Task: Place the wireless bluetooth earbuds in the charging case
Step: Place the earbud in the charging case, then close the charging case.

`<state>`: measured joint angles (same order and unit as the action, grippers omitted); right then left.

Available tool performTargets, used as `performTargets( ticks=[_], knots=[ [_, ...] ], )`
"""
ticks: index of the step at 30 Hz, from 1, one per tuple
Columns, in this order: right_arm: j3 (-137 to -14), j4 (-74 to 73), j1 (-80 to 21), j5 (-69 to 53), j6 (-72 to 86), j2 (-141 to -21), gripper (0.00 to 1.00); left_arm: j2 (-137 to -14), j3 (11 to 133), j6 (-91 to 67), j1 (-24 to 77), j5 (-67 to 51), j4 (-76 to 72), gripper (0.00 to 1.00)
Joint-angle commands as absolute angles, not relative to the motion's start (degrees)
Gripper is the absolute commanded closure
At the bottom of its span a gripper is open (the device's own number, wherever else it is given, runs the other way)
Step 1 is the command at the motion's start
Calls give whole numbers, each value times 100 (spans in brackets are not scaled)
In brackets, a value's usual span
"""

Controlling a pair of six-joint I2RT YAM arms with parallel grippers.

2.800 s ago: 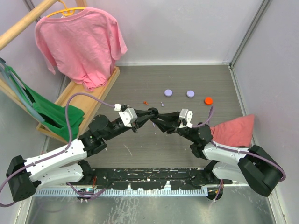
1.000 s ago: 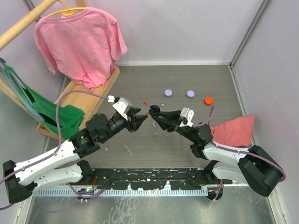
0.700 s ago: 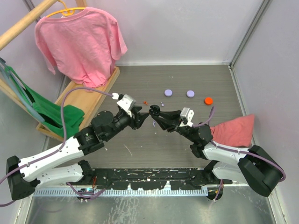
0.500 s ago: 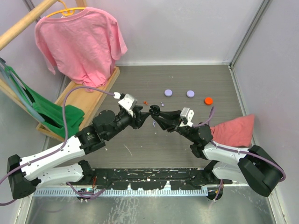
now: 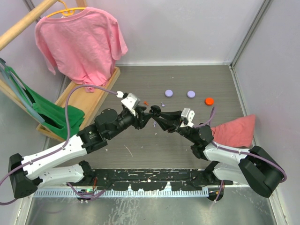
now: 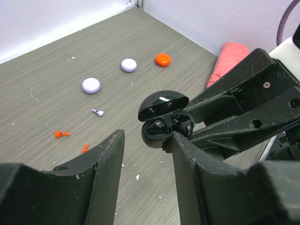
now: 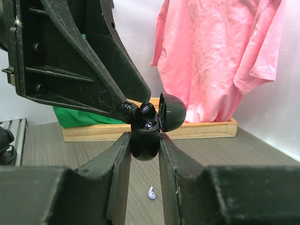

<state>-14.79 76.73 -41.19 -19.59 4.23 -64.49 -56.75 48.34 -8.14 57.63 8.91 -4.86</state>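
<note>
The charging case (image 7: 145, 149) is a round black puck with its lid (image 7: 171, 112) swung open, held up above the table. My right gripper (image 7: 144, 138) is shut on its base. Two black earbuds (image 6: 159, 125) (image 6: 184, 126) sit in the case's wells; in the right wrist view one earbud (image 7: 126, 111) sticks out at the left rim. My left gripper (image 6: 146, 139) is open right in front of the case with nothing between its fingers. Its right finger (image 6: 185, 154) reaches the case's rim beside that earbud. In the top view the left gripper (image 5: 145, 117) and the right gripper (image 5: 155, 114) meet tip to tip.
Two lilac discs (image 5: 168, 93) (image 5: 191, 94) and an orange disc (image 5: 209, 101) lie farther back. A lilac scrap (image 6: 97, 112) and red scraps (image 6: 61, 134) lie under the grippers. A pink cloth (image 5: 234, 131) is at right, a wooden rack (image 5: 82, 101) with a pink shirt (image 5: 79, 42) at left.
My left arm has moved right, bringing its open fingers up against the case. The right gripper has held the case still.
</note>
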Motion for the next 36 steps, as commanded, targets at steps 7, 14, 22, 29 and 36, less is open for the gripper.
performTargets(
  ticks=[7, 14, 22, 29, 36],
  knots=[
    [-1556, 8141, -4128, -1993, 419, -6452, 99, -5784, 5205, -951, 5774, 635, -704, 51],
    [-1547, 8156, -4131, -2004, 431, -6442, 99, -5849, 5276, -1022, 5781, 704, -612, 49],
    [-1469, 8149, -4131, -1960, 424, -6435, 99, -5687, 5501, -1095, 5754, 827, 138, 39],
    [-1443, 8108, -4131, -2117, 445, -6451, 99, -5451, 5528, -1564, 5010, -708, 652, 27],
    [-1500, 8104, -4131, -2460, 554, -6508, 99, -5406, 5385, -2393, 4146, -2366, 456, 21]
  ],
)
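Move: Just to the left hand's right, about 3 cm, and 1 cm ahead at its height, sits the second earbud, at the tip of its right finger. The open case is 2 cm ahead and 3 cm right; the first earbud, already in it, is also 2 cm ahead and 3 cm right, and the lid 4 cm ahead, 3 cm right and 1 cm higher. From the right hand, which holds the case, this second earbud lies roughly 1 cm back, 1 cm left and 2 cm up. Pushing right about 1 cm with the right finger's tip against the second earbud, the left hand works it towards its slot, then backs off some 3 cm to the left, away from the case, while its fingers spread much wider and it tips nose-down roughly 10 degrees. The right hand keeps its grip on the case, easing back and down by under 1 cm at the end. ##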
